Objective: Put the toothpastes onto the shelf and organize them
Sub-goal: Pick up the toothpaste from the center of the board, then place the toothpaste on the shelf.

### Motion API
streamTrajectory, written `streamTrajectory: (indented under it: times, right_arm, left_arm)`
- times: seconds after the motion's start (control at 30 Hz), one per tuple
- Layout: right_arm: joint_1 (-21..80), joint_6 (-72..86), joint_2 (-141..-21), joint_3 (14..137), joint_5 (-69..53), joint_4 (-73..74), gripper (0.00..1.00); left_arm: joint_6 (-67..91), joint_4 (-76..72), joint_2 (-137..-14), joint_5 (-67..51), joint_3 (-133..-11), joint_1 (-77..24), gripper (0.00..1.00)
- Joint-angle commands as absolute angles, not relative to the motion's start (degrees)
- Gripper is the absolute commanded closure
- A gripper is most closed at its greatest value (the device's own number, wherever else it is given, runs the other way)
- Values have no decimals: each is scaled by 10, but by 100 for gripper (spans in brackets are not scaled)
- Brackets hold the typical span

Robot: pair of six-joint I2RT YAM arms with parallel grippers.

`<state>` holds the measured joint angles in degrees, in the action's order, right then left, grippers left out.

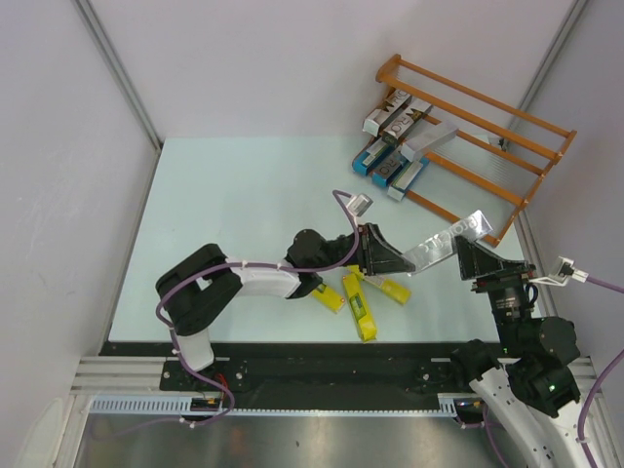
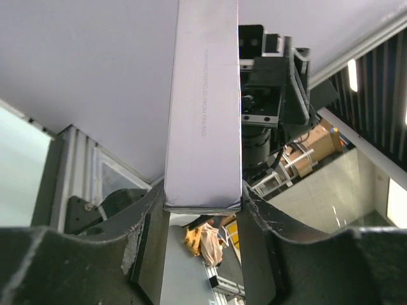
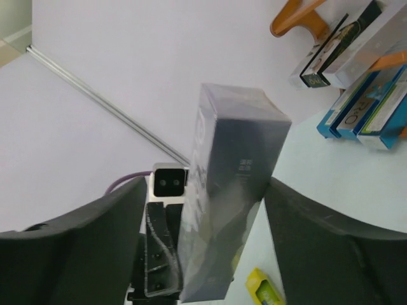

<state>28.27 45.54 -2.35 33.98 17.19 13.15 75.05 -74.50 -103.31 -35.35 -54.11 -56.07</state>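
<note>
A silver-grey toothpaste carton (image 1: 444,242) hangs in the air above the table's right side, between both grippers. My left gripper (image 1: 406,261) is shut on its lower end; in the left wrist view the carton (image 2: 203,114) sits pinched between both fingers of my left gripper (image 2: 203,213). My right gripper (image 1: 461,252) stands open around the upper part. In the right wrist view the carton (image 3: 232,190) leans inside the wide right gripper (image 3: 206,190), clear of the left finger (image 3: 95,235). The orange-brown shelf (image 1: 492,119) at the far right holds several silver and blue cartons (image 1: 395,136).
Three yellow cartons (image 1: 359,307) lie on the pale table near the front, under the left arm; one yellow carton (image 3: 267,289) shows below the right gripper. Shelved cartons (image 3: 356,95) stand beyond. Grey walls close in the left, back and right.
</note>
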Motion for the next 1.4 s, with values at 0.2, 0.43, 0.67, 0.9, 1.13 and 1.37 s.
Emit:
streamTrajectory:
  times: [0.2, 0.43, 0.67, 0.9, 1.13, 1.37]
  right_arm:
    - [282, 444, -20, 351, 225, 140, 0]
    - [283, 441, -19, 351, 247, 153, 0]
    - [283, 438, -19, 351, 253, 155, 0]
    - [283, 432, -18, 356, 255, 157, 0]
    - [282, 426, -18, 371, 261, 174, 0]
    - [283, 421, -18, 386, 265, 190, 0]
  left_arm:
    - [766, -850, -966, -303, -427, -484, 81]
    - [766, -832, -971, -308, -400, -462, 82]
    - [738, -756, -1005, -321, -457, -461, 80]
    - [693, -608, -1066, -334, -589, -460, 81]
    - [646, -464, -1138, -350, -735, -455, 80]
    - [657, -397, -1214, -350, -847, -444, 80]
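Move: The left hand holds one end of the silver toothpaste box. The shelf's free space lies about 30 cm ahead, 13 cm right and 20 cm below; the blue-white box is 34 cm ahead, 6 cm right, the white box 39 cm ahead, 11 cm right, and a yellow toothpaste 10 cm ahead, 1 cm left, on the board 28 cm down. From the right hand, the silver box's middle is about 6 cm left, 1 cm back and 2 cm lower. Spread the right fingers fully to free the silver toothpaste box and ease that hand some 3 cm right, while the left keeps its grip. Draw the left gripper forward, left and down, pause briefly, then sweep it forward and right towards the shelf, about 16 cm forward overall and 8 cm lower, its fingertips tipping down roughly 20 degrees and swinging counter-clockwise. ##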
